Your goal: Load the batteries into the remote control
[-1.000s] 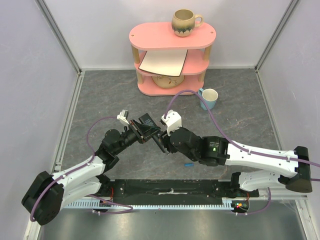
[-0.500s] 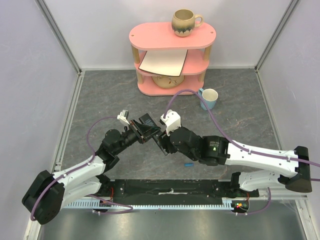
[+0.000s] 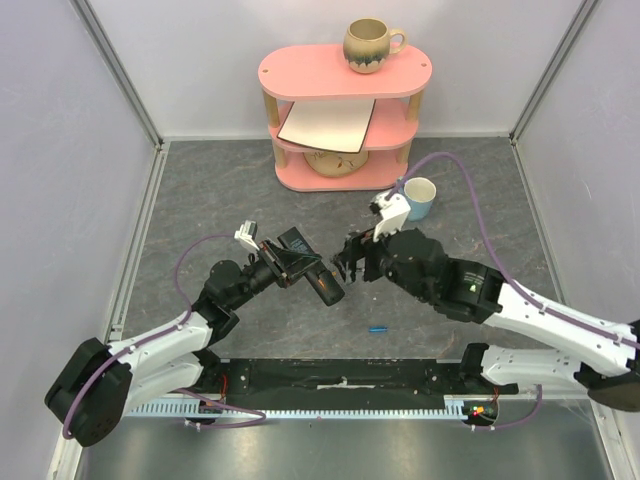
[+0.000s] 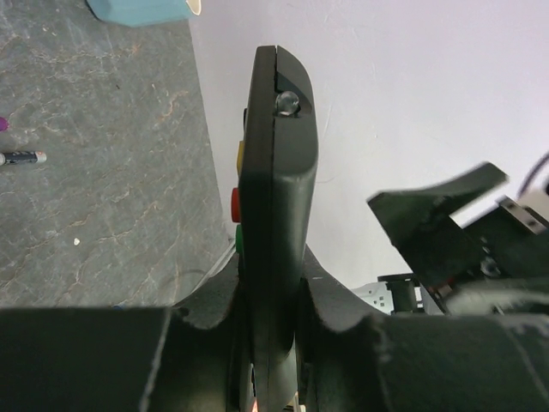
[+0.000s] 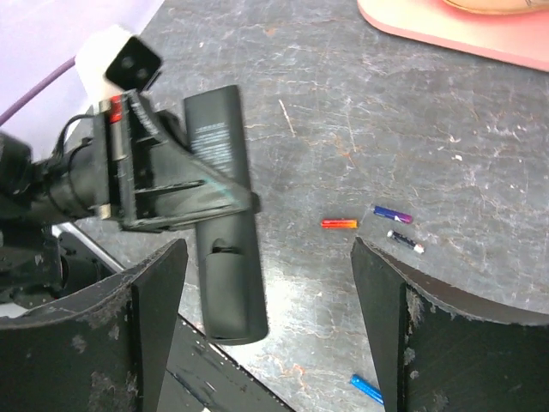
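Note:
The black remote control [image 3: 318, 280] hangs above the table, and my left gripper [image 3: 285, 262] is shut on the middle of it. In the left wrist view the remote control [image 4: 276, 163] stands edge-on between the jaws of the left gripper [image 4: 274, 283], coloured buttons on its left face. In the right wrist view its plain back [image 5: 225, 232] faces up. My right gripper [image 3: 346, 262] hovers just right of the remote, open [image 5: 268, 257] and empty. On the table lie a red-orange battery [image 5: 339, 223], a purplish one [image 5: 392, 214], a dark one [image 5: 405, 241] and a blue one [image 3: 377, 328].
A pink three-tier shelf [image 3: 340, 110] stands at the back with a brown mug [image 3: 368, 45] on top and a board and bowl inside. A light blue mug [image 3: 418, 197] sits to its right on the table. Walls close in both sides.
My right gripper has pulled back from the remote toward the right and rear, and its jaws have opened wider. The left arm keeps the remote where it was.

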`<state>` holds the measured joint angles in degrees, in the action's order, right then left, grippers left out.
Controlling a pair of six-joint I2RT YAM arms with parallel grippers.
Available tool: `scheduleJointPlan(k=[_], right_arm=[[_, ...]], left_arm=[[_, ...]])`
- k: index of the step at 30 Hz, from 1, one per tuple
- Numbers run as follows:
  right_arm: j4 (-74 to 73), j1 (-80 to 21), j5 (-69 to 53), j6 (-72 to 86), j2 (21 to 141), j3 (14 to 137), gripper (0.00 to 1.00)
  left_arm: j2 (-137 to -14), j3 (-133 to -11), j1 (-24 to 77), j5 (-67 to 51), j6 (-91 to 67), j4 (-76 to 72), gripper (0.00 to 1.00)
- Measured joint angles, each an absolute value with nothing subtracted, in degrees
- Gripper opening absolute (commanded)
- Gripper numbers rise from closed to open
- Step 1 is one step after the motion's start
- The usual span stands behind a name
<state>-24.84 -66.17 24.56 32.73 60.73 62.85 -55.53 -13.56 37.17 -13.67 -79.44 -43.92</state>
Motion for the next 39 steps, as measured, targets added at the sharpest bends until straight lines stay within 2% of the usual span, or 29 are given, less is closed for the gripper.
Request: scheduleJointPlan(k=[6,17,28,39], right_arm=[[-19.16,-55.37,14.11,38.35,56.42,53.01,0.86],[-1.15,-45.28,-6.46,50.04,53.23,38.57,0.86],[12.10,-44.23,-19.40,55.68,57.21,35.59,0.85],[13.50,-44.23,-22.94,55.96,60.60,34.92,0.83]], left_arm=[[-55.90,-13.08,37.23,-14.31,-79.75,-47.22,0.02],[-56.66,-12.45,37.26,-15.66,-80.38,-51.22,0.02],[-57.21,-12.45,37.26,-16.56,-80.47,-51.29,0.02],[-57.67,-12.45,37.26,-16.80,-80.47,-51.37,0.02]])
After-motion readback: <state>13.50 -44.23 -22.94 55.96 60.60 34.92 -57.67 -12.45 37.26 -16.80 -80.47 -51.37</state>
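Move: Below and beside the right hand, the remote control's battery end lies roughly 3 cm back, 4 cm left and 6 cm down. On the table about 26 cm below are the blue battery, some 4 cm back and 4 cm right, and the red battery, about 8 cm ahead and 5 cm left. From the left hand, which still grips the remote's middle, the battery end is some 6 cm back, 4 cm right, about level. Dipping first forward-right and down by about 7 cm, the wide-open right hand rises a little, then eases back and left and sinks again towards the remote's battery end. Meanwhile its wrist rolls some 30 degrees, left side rising, and the fingers swing round to point mostly left and less steeply down. The left hand keeps its grip, lifting the remote slightly. ##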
